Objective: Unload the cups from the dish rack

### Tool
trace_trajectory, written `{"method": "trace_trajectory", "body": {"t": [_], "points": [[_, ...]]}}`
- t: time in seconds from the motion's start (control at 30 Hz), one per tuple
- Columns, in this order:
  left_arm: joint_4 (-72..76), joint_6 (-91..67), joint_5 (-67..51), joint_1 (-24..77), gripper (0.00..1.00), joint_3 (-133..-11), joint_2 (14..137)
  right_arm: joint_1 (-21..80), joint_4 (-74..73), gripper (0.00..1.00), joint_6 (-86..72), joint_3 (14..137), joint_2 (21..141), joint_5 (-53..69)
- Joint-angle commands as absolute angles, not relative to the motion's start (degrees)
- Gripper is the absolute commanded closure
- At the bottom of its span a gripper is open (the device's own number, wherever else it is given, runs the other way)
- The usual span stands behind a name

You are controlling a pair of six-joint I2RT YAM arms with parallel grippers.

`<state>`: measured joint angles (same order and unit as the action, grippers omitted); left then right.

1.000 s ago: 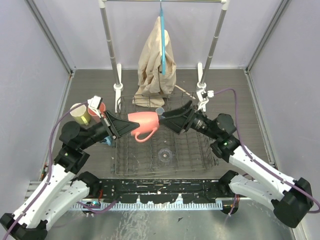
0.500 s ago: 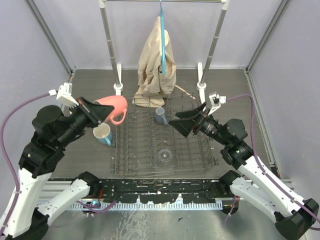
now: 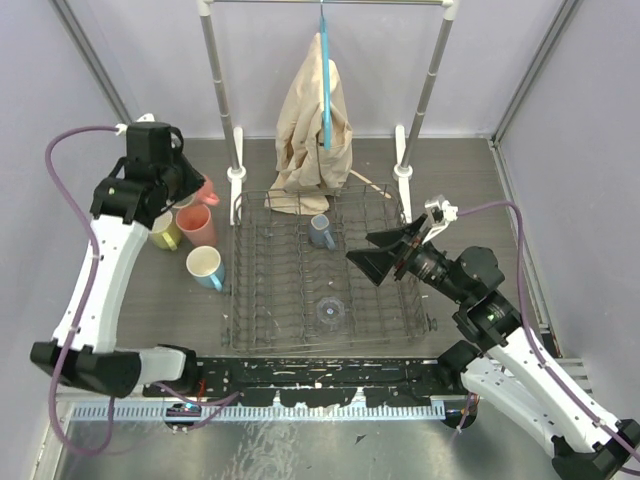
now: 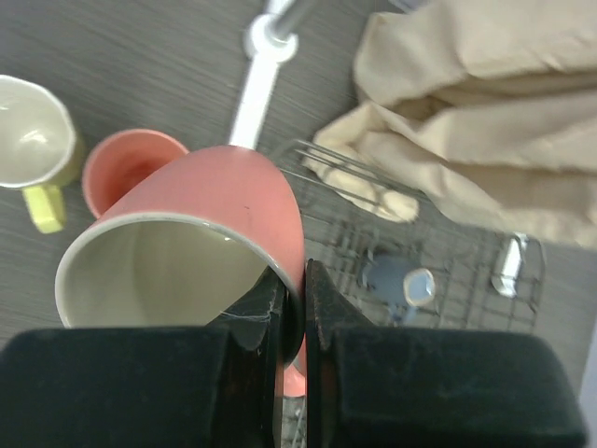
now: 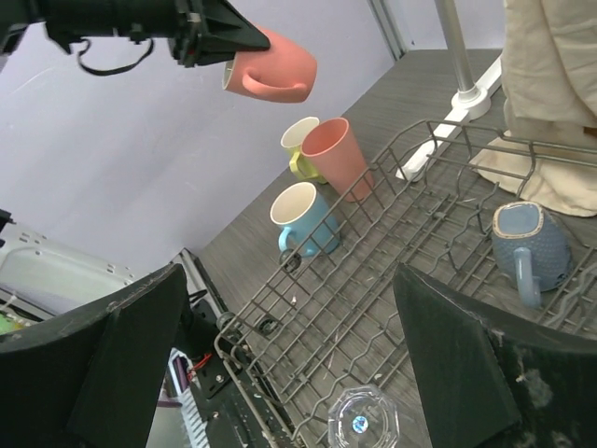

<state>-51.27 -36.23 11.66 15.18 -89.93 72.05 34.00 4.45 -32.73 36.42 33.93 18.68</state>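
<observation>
My left gripper (image 4: 297, 273) is shut on the rim of a salmon-pink mug (image 4: 187, 243) and holds it in the air left of the dish rack (image 3: 262, 300), above the cups on the table. The mug also shows in the right wrist view (image 5: 272, 65). On the table stand a second salmon cup (image 3: 195, 225), a pale yellow mug (image 3: 163, 233) and a light blue mug (image 3: 206, 267). In the rack are a grey-blue mug (image 3: 322, 231) and a clear glass (image 3: 330, 312). My right gripper (image 3: 374, 251) is open and empty over the rack's right side.
A silver clothes rail with beige cloth (image 3: 318, 110) stands behind the rack, its white feet (image 3: 236, 185) at the rack's far corners. Grey walls close in on both sides. The arm bases and a black rail (image 3: 320, 375) lie along the near edge.
My left gripper has carried the salmon mug left from over the rack, to above the cups on the table. My right gripper has drawn back to the right.
</observation>
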Motion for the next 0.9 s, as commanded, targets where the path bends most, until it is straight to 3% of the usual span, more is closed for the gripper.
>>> {"method": "trace_trajectory", "body": {"t": [0.0, 0.23, 0.87], "points": [[-45.0, -35.6, 7.0, 8.5, 1.00, -93.8, 75.8, 33.7, 3.7, 0.02, -29.3, 36.6, 32.7, 17.0], [-47.0, -33.8, 11.1, 7.2, 1.00, -102.4, 86.9, 33.7, 3.8, 0.02, -28.3, 36.0, 33.9, 16.7], [-46.0, -33.4, 13.5, -1.9, 1.00, -107.9, 103.8, 33.7, 4.1, 0.02, -27.8, 34.9, 36.2, 16.9]]}}
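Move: The left hand holds the pink handled cup by its rim, high above the table; the bare spot it is being carried to lies about 16 cm ahead, 12 cm to the left and some 27 cm below. Short of that spot stand the tall pink cup, 8 cm ahead and 6 cm left of the hand, and the yellow cup, 8 cm ahead and 14 cm left. From the right hand, the spot is about 31 cm ahead and 43 cm left. Still pinching the pink handled cup by its rim, the left hand carries it about 12 cm forward, and some 10 cm each to the left and down, past the tall pink cup towards the bare table beyond it and the yellow cup, tipping its fingers about 15 degrees further down and turning as much counter-clockwise. The empty right hand, wide open over the rack, sinks about 3 cm with a slight tilt and touches nothing. ##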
